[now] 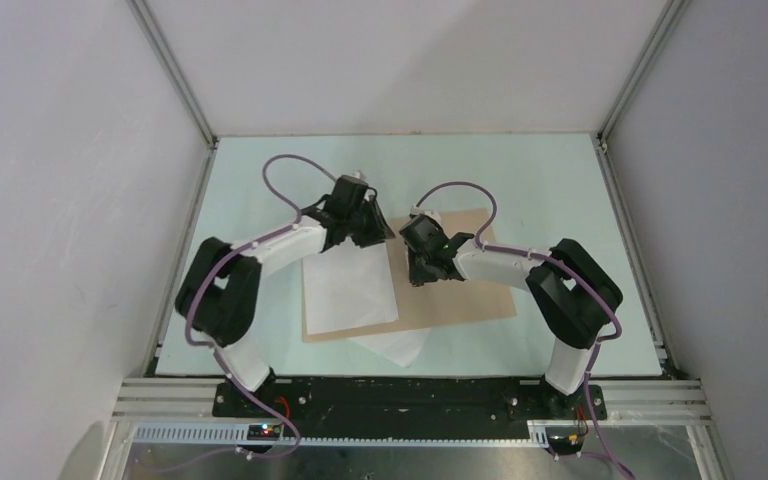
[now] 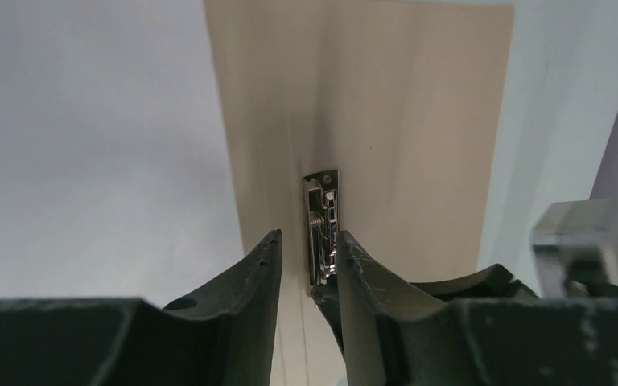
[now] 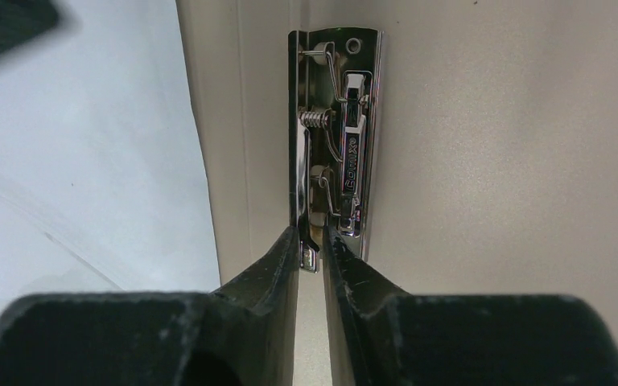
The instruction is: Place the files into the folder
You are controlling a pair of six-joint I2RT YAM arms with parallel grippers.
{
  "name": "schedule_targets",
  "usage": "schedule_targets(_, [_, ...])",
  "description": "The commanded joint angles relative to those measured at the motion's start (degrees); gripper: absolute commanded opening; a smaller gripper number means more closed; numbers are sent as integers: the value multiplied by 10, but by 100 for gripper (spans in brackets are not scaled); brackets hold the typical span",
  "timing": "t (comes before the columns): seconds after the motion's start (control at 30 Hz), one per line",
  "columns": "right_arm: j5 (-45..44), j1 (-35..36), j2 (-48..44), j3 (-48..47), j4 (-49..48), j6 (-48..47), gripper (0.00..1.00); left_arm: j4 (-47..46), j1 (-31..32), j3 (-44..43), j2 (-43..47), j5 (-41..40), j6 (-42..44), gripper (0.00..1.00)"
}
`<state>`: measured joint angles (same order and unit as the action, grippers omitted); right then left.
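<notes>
The tan folder (image 1: 470, 295) lies open on the table, and the white files (image 1: 348, 285) rest on its left half. Both grippers meet over its spine. My left gripper (image 1: 378, 232) (image 2: 306, 241) is open, its fingers straddling the spine beside the metal clip (image 2: 323, 225) and holding nothing. My right gripper (image 1: 416, 268) (image 3: 312, 233) is shut on the near end tab of the clip (image 3: 339, 137). In both wrist views the files (image 2: 88, 145) (image 3: 88, 161) lie left of the clip and bare folder (image 2: 402, 104) (image 3: 515, 161) right of it.
A white sheet corner (image 1: 395, 347) sticks out from under the folder's near edge. The pale green table mat (image 1: 560, 180) is bounded by white walls and aluminium frame posts (image 1: 175, 75) on three sides.
</notes>
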<state>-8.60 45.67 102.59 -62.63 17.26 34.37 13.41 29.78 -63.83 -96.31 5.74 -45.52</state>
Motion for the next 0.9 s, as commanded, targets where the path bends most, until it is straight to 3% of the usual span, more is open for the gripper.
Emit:
schedule_targets(0.0, [-6,-4,1,11,-14,-9,19,-67,30,-7,-43,46,-48,35])
schedule_targets(0.4, [-3,-16,-2,12,-11,-3,16,-94,68,114,-42,13,-88,13])
schedule_targets(0.87, [0,-34,-8,11,-11,-4,16,-70,68,190,-9,8,-57,3])
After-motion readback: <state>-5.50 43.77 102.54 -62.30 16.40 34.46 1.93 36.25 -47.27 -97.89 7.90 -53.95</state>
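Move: The file in the folder has its middle about 6 cm back and 8 cm left of the left hand, some 9 cm below it. The metal clip is about 3 cm back and 6 cm right of that hand, just as far down. From the right hand, waiting low at the clip's near end, the clip's middle is some 4 cm straight ahead and 2 cm below, the file's about 2 cm ahead, 14 cm left and 3 cm lower. The left hand sinks and draws back about 8 cm each, closing its fingers, onto the file's clip-side edge. ##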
